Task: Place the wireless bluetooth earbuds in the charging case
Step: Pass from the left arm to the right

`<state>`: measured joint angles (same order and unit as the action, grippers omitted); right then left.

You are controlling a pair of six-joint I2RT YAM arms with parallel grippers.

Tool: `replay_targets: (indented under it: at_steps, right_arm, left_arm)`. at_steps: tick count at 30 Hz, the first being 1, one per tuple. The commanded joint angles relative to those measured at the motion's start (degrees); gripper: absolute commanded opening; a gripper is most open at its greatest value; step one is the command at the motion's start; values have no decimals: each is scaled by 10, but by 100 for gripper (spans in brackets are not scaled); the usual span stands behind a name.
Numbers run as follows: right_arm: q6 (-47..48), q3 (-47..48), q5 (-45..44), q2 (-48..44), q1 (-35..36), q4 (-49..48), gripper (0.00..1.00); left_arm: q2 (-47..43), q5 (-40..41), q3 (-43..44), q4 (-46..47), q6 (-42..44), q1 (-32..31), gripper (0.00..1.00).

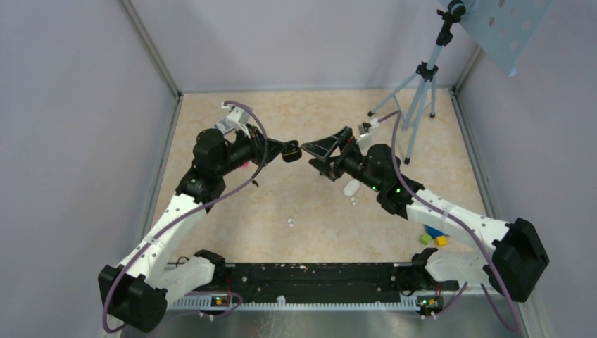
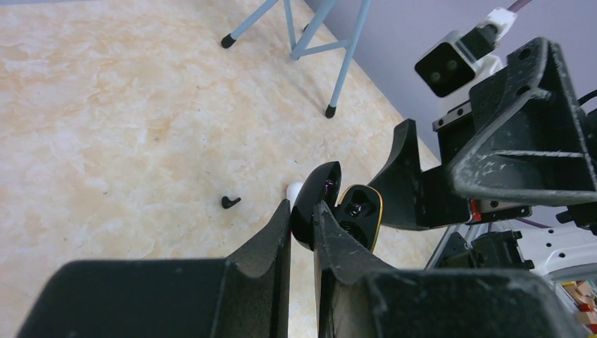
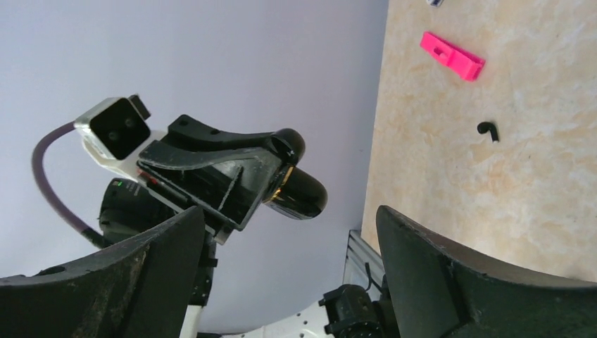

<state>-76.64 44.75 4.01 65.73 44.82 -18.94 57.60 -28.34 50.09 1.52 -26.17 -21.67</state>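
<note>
My left gripper (image 2: pixel 303 205) is shut on a glossy black charging case (image 2: pixel 359 218) with a gold rim, held above the table. Its lid stands open and two dark wells show. In the top view the case (image 1: pixel 291 151) hangs between both grippers. My right gripper (image 1: pixel 310 155) faces it, jaws wide open and empty, and the case (image 3: pixel 299 193) lies just ahead of the fingers. A small black stemmed earbud (image 2: pixel 230 202) lies on the table below. A white pill-shaped case (image 1: pixel 350 188) and two tiny white buds (image 1: pixel 354 201) (image 1: pixel 290 224) also lie on the table.
A pink block (image 3: pixel 453 55) lies on the table near the black earbud (image 3: pixel 488 130). A tripod (image 1: pixel 415 98) stands at the back right. Coloured cubes (image 1: pixel 435 236) sit by the right arm. Grey walls enclose the table on three sides.
</note>
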Motion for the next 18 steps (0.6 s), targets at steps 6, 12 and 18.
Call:
replay_targets:
  at_steps: [6, 12, 18]
  right_arm:
    - [-36, 40, -8, 50, 23, -64, 90]
    - [-45, 51, -9, 67, 26, -60, 79]
    - [-59, 60, 11, 92, 27, -75, 67]
  left_arm:
    - [-15, -2, -5, 39, 14, 2, 0]
    - [-17, -4, -7, 36, 24, 2, 0]
    - [-20, -1, -7, 34, 31, 2, 0]
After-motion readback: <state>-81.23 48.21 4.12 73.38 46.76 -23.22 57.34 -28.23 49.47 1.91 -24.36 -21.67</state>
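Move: The black charging case, open and already held in the left fingertips, lies about 5 cm to the right hand's left and some 3 cm ahead, near its height. From that hand, on the table roughly 28 cm below, one black earbud lies about 14 cm ahead and 3 cm right, and a white oval case about 9 cm ahead and 13 cm right. From the left hand, the charging case is about 2 cm ahead and 2 cm right. Leftward goes the right hand, about 3 cm and drifting slightly forward, towards the charging case in the left gripper; it dips nearly 2 cm on the way, then climbs almost back to its height. Its wide-open fingers stay spread until midway, then begin closing around the case without plainly gripping it. The left hand stays in place and keeps its pinch on the case. ##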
